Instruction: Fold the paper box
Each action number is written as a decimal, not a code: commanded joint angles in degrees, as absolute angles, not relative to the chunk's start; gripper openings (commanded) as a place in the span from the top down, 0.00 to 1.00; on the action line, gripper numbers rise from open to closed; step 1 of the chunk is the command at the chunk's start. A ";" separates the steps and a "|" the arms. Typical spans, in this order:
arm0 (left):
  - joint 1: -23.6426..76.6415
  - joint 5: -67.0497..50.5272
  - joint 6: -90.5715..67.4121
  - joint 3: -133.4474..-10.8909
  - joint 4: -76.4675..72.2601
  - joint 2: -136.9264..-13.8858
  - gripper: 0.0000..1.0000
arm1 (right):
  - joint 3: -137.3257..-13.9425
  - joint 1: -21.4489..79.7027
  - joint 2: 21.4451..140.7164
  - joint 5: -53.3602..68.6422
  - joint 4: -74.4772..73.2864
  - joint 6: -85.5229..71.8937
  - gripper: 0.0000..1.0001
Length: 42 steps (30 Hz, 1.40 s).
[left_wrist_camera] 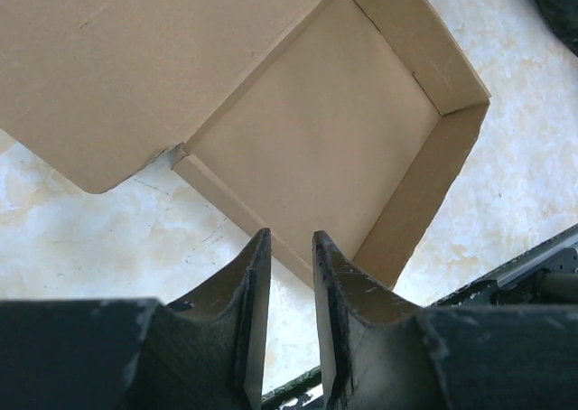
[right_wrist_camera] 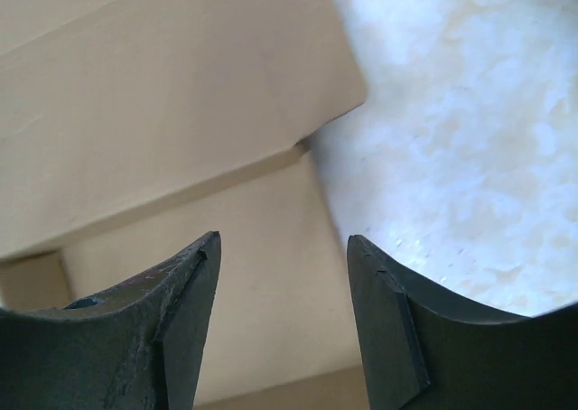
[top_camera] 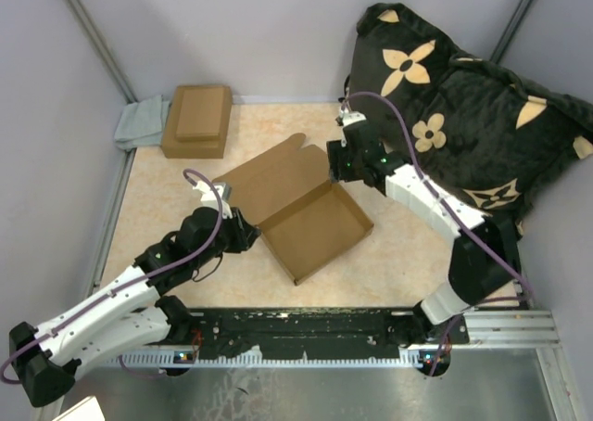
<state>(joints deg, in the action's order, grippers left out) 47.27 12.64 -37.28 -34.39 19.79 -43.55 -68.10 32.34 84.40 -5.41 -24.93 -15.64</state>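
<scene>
The paper box (top_camera: 315, 228) lies mid-table as a shallow brown cardboard tray with its walls up. Its lid flap (top_camera: 269, 172) lies open and flat toward the far left. My left gripper (top_camera: 248, 232) is just off the tray's left near wall. In the left wrist view its jaws (left_wrist_camera: 291, 235) are a narrow gap apart and empty, pointing at the tray (left_wrist_camera: 316, 130). My right gripper (top_camera: 335, 167) hovers at the tray's far corner. In the right wrist view it (right_wrist_camera: 282, 237) is open and empty above the cardboard (right_wrist_camera: 163, 94).
A smaller stacked pair of brown boxes (top_camera: 196, 120) sits at the far left beside a grey cloth (top_camera: 139, 122). A black flower-patterned cushion (top_camera: 463, 115) fills the far right. A metal rail (top_camera: 306, 333) runs along the near edge.
</scene>
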 commanded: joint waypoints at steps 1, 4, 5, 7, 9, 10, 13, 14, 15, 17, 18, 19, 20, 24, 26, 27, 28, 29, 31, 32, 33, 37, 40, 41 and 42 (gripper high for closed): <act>47.59 13.35 -38.22 -33.75 20.76 -43.48 0.68 | -75.10 29.47 93.08 -5.65 -28.74 -10.44 0.41; 47.59 13.50 -38.15 -33.83 21.36 -43.85 0.68 | -75.46 29.27 97.45 -4.38 -28.46 -9.35 0.42; 47.62 13.52 -38.07 -33.81 21.46 -43.96 0.68 | -75.19 29.27 98.15 -4.05 -28.07 -9.32 0.42; 47.63 13.66 -37.97 -33.84 21.69 -44.08 0.68 | -74.33 29.19 99.11 -3.85 -27.30 -9.59 0.42; 47.64 13.78 -37.97 -33.84 21.73 -44.17 0.68 | -73.50 29.18 99.82 -3.95 -26.57 -9.97 0.42; 47.63 13.80 -37.85 -33.84 21.71 -44.20 0.68 | -73.22 29.11 100.17 -4.06 -26.47 -10.05 0.42; 47.64 14.00 -37.79 -34.00 21.62 -44.40 0.68 | -72.95 29.09 101.69 -4.13 -26.52 -10.26 0.45; 47.57 14.16 -37.84 -34.09 21.70 -44.53 0.68 | -72.94 29.09 102.15 -4.11 -26.73 -10.54 0.49; 47.63 14.36 -38.02 -34.22 21.93 -44.79 0.68 | -72.76 29.09 102.50 -4.02 -26.80 -10.81 0.57; 47.64 14.92 -38.52 -34.51 22.39 -45.23 0.67 | -71.85 29.09 102.31 -3.66 -26.41 -11.64 0.74; 47.64 15.41 -39.05 -34.61 22.67 -45.53 0.66 | -71.14 29.09 102.00 -3.69 -26.13 -12.32 0.81; 47.64 15.77 -39.43 -34.67 22.82 -45.81 0.63 | -70.43 29.09 101.61 -3.55 -25.93 -13.03 0.88; 47.59 16.03 -39.88 -34.70 22.74 -46.09 0.59 | -69.25 29.09 101.04 -3.08 -25.80 -13.77 0.94; 47.40 16.47 -40.82 -35.02 20.73 -47.36 0.45 | -63.90 29.09 97.24 -0.89 -24.50 -17.52 1.00; 47.18 18.42 -41.64 -35.87 19.78 -48.26 0.43 | -59.82 29.09 93.40 0.34 -23.00 -19.89 1.00; 47.03 19.88 -42.97 -36.77 20.75 -48.93 0.42 | -57.59 29.09 91.12 1.03 -21.80 -20.72 1.00; 46.90 22.15 -44.11 -37.78 21.44 -49.55 0.42 | -55.54 29.09 89.27 1.23 -21.08 -21.27 1.00; 46.62 24.44 -44.47 -38.80 22.38 -50.14 0.42 | -53.85 29.17 87.55 1.23 -20.50 -21.71 1.00; 45.87 27.85 -44.02 -40.62 22.86 -51.20 0.38 | -51.24 29.18 84.52 1.17 -19.97 -21.96 1.00; 44.97 28.76 -43.31 -41.41 22.73 -51.80 0.35 | -50.23 29.18 83.21 1.00 -20.11 -22.17 1.00; 43.53 28.97 -42.46 -42.34 22.79 -52.65 0.33 | -49.40 29.18 82.10 1.09 -20.16 -22.41 1.00; 31.22 16.57 -39.87 -44.98 22.35 -57.75 0.31 | -46.47 29.34 78.25 1.22 -20.54 -24.35 1.00; 23.66 9.34 -38.80 -44.77 21.79 -62.20 0.31 | -44.77 29.44 75.84 1.00 -20.25 -26.07 1.00; 23.03 9.01 -38.64 -44.98 22.20 -63.75 0.30 | -44.28 29.51 75.28 1.11 -20.02 -26.56 1.00; 22.30 8.81 -38.32 -45.01 22.08 -65.72 0.30 | -43.85 29.53 74.86 1.33 -19.74 -26.82 1.00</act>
<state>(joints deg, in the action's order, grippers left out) 25.82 16.01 -40.45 -44.21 21.54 -60.82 -45.12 29.10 78.22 0.38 -20.32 -23.75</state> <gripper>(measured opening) 0.694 0.022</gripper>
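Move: The tray's far-right corner is roughly 4 cm ahead of the right gripper, 1 cm left and 11 cm below. The tray's middle is some 8 cm back and 6 cm left of that gripper; the lid's middle is about 4 cm ahead, 18 cm left. From the left gripper, the tray's left corner is about 5 cm straight ahead, 12 cm below, and the lid's middle 17 cm ahead, 3 cm right. Drop the open right gripper about 10 cm, edging slightly forward, and pinch the tray's right side wall just short of the far-right corner. Keep the grip and drag it back nearly 10 cm and a little right. Meanwhile open the left gripper wider, let it sink slightly, then swing it forward-left about 12 cm to the lid's left end, turning some 25 degrees counter-clockwise. ##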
